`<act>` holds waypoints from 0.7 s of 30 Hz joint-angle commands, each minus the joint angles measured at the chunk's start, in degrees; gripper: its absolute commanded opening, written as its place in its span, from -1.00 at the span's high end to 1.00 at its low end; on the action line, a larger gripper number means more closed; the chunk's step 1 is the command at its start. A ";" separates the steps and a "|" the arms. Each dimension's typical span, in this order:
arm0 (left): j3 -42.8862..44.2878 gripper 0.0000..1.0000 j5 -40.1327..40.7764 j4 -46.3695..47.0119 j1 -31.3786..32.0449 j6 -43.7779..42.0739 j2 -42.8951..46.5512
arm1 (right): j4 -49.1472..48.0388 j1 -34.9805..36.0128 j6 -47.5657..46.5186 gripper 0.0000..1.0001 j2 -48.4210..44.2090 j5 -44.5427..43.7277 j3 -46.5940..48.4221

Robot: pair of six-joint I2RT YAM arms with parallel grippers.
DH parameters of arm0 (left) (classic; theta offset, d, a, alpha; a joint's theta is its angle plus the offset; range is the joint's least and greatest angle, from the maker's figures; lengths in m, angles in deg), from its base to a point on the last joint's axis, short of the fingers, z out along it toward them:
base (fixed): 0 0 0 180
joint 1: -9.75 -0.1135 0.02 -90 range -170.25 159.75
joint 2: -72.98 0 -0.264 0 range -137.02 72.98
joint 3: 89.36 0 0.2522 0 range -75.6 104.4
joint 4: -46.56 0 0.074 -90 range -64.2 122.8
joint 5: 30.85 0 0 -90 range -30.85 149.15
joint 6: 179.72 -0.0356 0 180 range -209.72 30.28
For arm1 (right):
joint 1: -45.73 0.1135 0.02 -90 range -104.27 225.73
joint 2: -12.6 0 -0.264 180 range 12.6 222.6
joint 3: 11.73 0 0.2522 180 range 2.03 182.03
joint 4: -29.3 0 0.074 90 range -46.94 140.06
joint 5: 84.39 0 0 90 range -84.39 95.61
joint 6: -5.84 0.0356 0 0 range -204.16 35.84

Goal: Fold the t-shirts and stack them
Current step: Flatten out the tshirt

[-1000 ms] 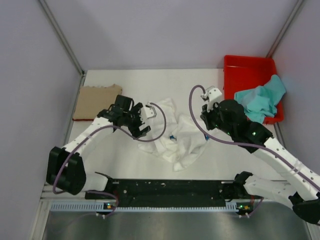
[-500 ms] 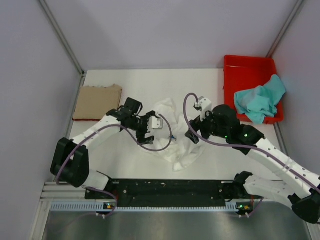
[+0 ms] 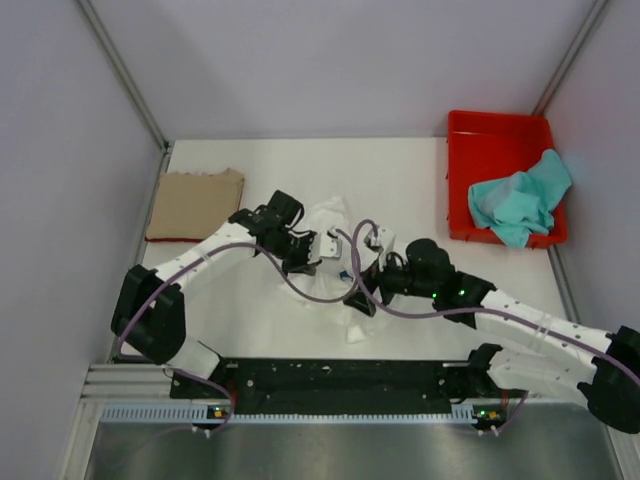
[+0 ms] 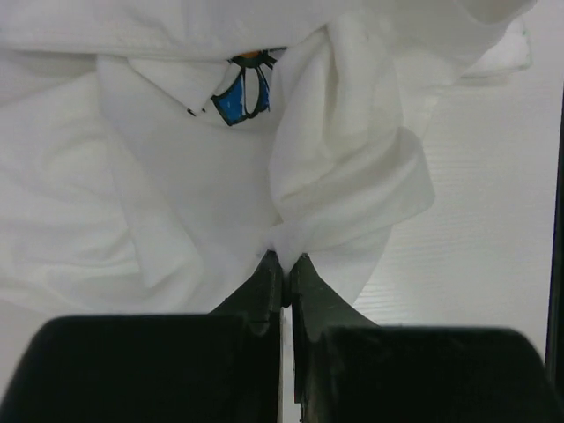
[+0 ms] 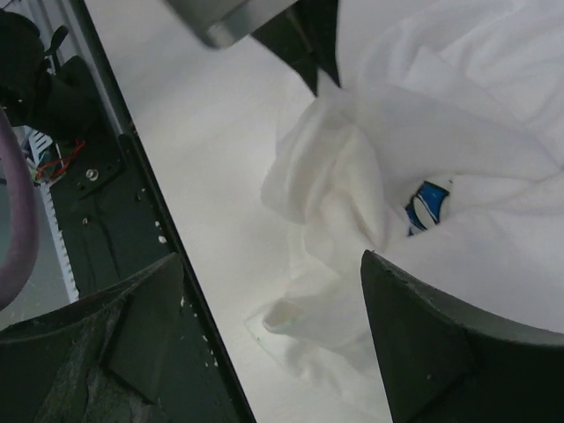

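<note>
The white t-shirt [image 3: 335, 222] lies crumpled mid-table, a bit of its blue print [image 4: 240, 95] showing between folds. My left gripper [image 4: 284, 257] is shut on a raised fold of this white cloth; the top view has it [image 3: 322, 262] over the shirt's left part. My right gripper [image 5: 273, 257] hangs open over the shirt's near edge [image 5: 317, 308], nothing between its fingers, and sits [image 3: 357, 298] just right of the left one. The tan t-shirt [image 3: 195, 203] lies folded flat at the back left. The teal t-shirt [image 3: 520, 200] is bunched in the red bin.
The red bin [image 3: 500, 128] stands at the back right corner of the table. A black rail [image 3: 330, 375] with the arm bases runs along the near edge, close below the right gripper. Grey walls close in the table's back and sides.
My left gripper slid right onto the white shirt and shut on a fold. The right arm swung left and toward the near edge, and its jaws opened.
</note>
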 commanded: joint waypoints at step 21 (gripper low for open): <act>19.30 -0.97 -5.98 -12.38 3.48 17.54 10.21 | -15.42 7.08 1.01 1.00 3.41 -17.88 1.96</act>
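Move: The gathered white t-shirt edge, pinched in the left fingers, lies about 12 cm to the left of the open right hand, some 5 cm farther out and 8 cm lower. From the left hand, the right gripper is thus roughly 12 cm right, 5 cm back and 8 cm higher. The shirt's blue print lies 4 cm ahead and 4 cm left of the right hand, 9 cm below; the shirt's near corner is about 10 cm straight back of the right hand, equally low. The t-shirt edge, still pinched by the left fingers, is lifted about 14 cm, drawn back some 6 cm and eased a little to the right. The open right hand comes left about 7 cm to meet it, dipping back 2 cm then forward again, and shuts on the cloth just below the left fingertips; the left fingers then open about halfway. ##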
